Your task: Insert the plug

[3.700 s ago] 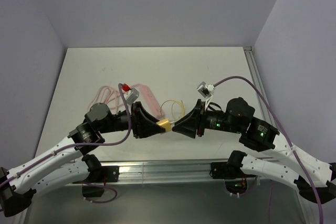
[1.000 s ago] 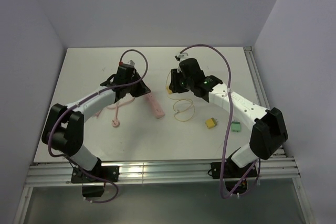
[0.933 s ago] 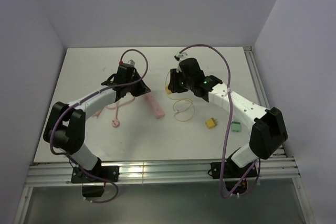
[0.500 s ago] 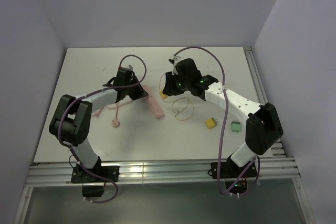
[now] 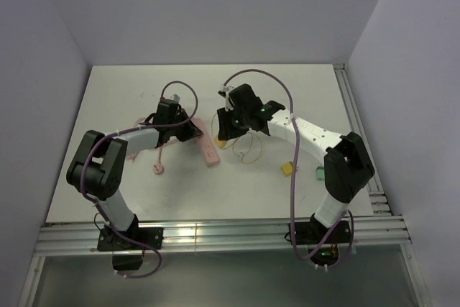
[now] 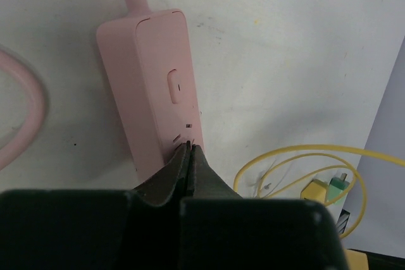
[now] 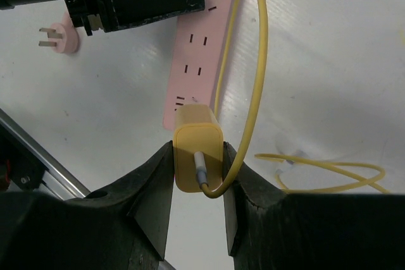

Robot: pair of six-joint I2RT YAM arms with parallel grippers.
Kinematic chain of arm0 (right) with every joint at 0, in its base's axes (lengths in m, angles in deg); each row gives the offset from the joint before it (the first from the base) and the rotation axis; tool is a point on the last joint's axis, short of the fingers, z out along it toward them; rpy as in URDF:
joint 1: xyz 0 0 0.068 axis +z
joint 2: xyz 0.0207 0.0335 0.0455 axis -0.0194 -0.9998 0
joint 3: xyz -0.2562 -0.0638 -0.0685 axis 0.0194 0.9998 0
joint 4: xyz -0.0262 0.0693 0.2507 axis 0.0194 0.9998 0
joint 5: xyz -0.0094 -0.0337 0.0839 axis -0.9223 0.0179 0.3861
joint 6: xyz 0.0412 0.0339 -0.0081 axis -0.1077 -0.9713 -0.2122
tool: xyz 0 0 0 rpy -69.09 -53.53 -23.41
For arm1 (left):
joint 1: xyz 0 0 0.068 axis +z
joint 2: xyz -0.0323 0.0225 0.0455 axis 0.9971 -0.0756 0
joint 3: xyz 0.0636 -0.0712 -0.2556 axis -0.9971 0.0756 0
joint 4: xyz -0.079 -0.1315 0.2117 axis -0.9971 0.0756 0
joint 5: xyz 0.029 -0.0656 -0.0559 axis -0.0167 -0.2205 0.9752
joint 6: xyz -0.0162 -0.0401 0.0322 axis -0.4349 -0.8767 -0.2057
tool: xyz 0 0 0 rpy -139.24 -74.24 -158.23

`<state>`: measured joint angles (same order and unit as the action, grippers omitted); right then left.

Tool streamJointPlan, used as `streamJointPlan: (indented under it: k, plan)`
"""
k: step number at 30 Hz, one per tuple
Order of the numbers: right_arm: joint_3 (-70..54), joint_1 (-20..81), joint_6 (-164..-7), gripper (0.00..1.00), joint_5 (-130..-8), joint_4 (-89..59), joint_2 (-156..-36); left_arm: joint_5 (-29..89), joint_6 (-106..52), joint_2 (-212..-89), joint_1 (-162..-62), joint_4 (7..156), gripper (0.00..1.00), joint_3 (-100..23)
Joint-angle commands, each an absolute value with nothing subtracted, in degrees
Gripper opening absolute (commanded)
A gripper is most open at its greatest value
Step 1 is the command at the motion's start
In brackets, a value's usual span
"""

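My right gripper [image 7: 198, 156] is shut on the yellow plug [image 7: 198, 143], one finger on each side of it. The plug hangs in the air just right of the pink power strip [image 7: 205, 42], and its yellow cable [image 7: 254, 61] loops away to the right of the strip. In the top view the right gripper [image 5: 223, 133] sits right of the strip [image 5: 209, 151]. My left gripper [image 6: 190, 148] is shut with nothing between its fingers. Its tips rest on the strip's top face [image 6: 155, 86] beside a socket. From above, the left gripper [image 5: 191, 131] is at the strip's far end.
The strip's pink cord ends in a pink wall plug [image 5: 158, 170] at the left. A yellow cable loop [image 5: 248, 150] lies right of the strip. A yellow connector [image 5: 290, 169] and a green connector [image 5: 321, 173] lie further right. Walls enclose the table on three sides.
The right gripper has carried the yellow plug left and down toward the strip. The left gripper has shut and settled on the strip, and the strip has shifted slightly.
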<state>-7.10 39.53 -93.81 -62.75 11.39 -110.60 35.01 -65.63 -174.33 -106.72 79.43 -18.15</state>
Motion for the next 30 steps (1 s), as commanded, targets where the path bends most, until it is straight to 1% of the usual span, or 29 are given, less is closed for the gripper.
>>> streamJointPlan:
  k: [1,5,11,17,20,21,24,30]
  plan:
    - [-11.11,41.71,-94.9,0.0,-65.09,12.2,-111.55,33.68,-65.38,-174.8,-106.5,80.01,0.0,-15.02]
    - [-11.55,44.7,-98.94,0.0,-68.52,11.5,-112.69,33.6,-66.61,-174.72,-106.5,75.98,0.0,-11.59]
    - [-13.66,47.43,-100.27,0.0,-75.02,12.2,-114.1,33.42,-67.23,-174.19,-106.32,71.84,0.0,-5.7]
    - [-17.35,47.52,-99.22,0.0,-76.61,14.48,-117.26,34.91,-67.76,-174.89,-106.41,67.97,0.0,-2.36]
    - [-17.62,47.52,-98.6,0.0,-81.43,14.93,-118.41,35.53,-67.76,-175.24,-106.41,67.0,0.0,-1.92]
    - [-17.44,47.52,-97.99,0.0,-85.28,14.84,-118.32,35.7,-67.93,-175.33,-106.32,66.65,0.0,-1.74]
    - [-19.1,46.91,-95.44,0.0,-94.16,16.93,-118.67,36.23,-67.93,-175.24,-106.32,65.68,0.0,-1.04]
    - [-26.65,39.97,-90.35,0.0,-96.29,17.12,-117.97,37.02,-67.49,-175.15,-105.97,64.89,0.0,-0.33]
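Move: The yellow plug is already in the right fingers, and the pink power strip's middle lies about 6 cm left, 4 cm ahead and 11 cm below that hand. The loose yellow cord coil is some 9 cm right and 1 cm ahead, the yellow adapter 22 cm right and 5 cm back, both about 13 cm lower. From the left hand, whose shut tips are on the strip, its middle is 4 cm back, 1 cm right and 2 cm down. Leftward and a little back first, the right hand carries the plug about 4 cm across, sinking slightly, then reverses and sweeps about 7 cm forward and 5 cm right, away from the strip's near-end sockets, turning clockwise and rolling some 25 degrees in all while keeping its grip. The left hand's closed tips stay on the strip, creeping about 1 cm back and down as the wrist tilts up. ##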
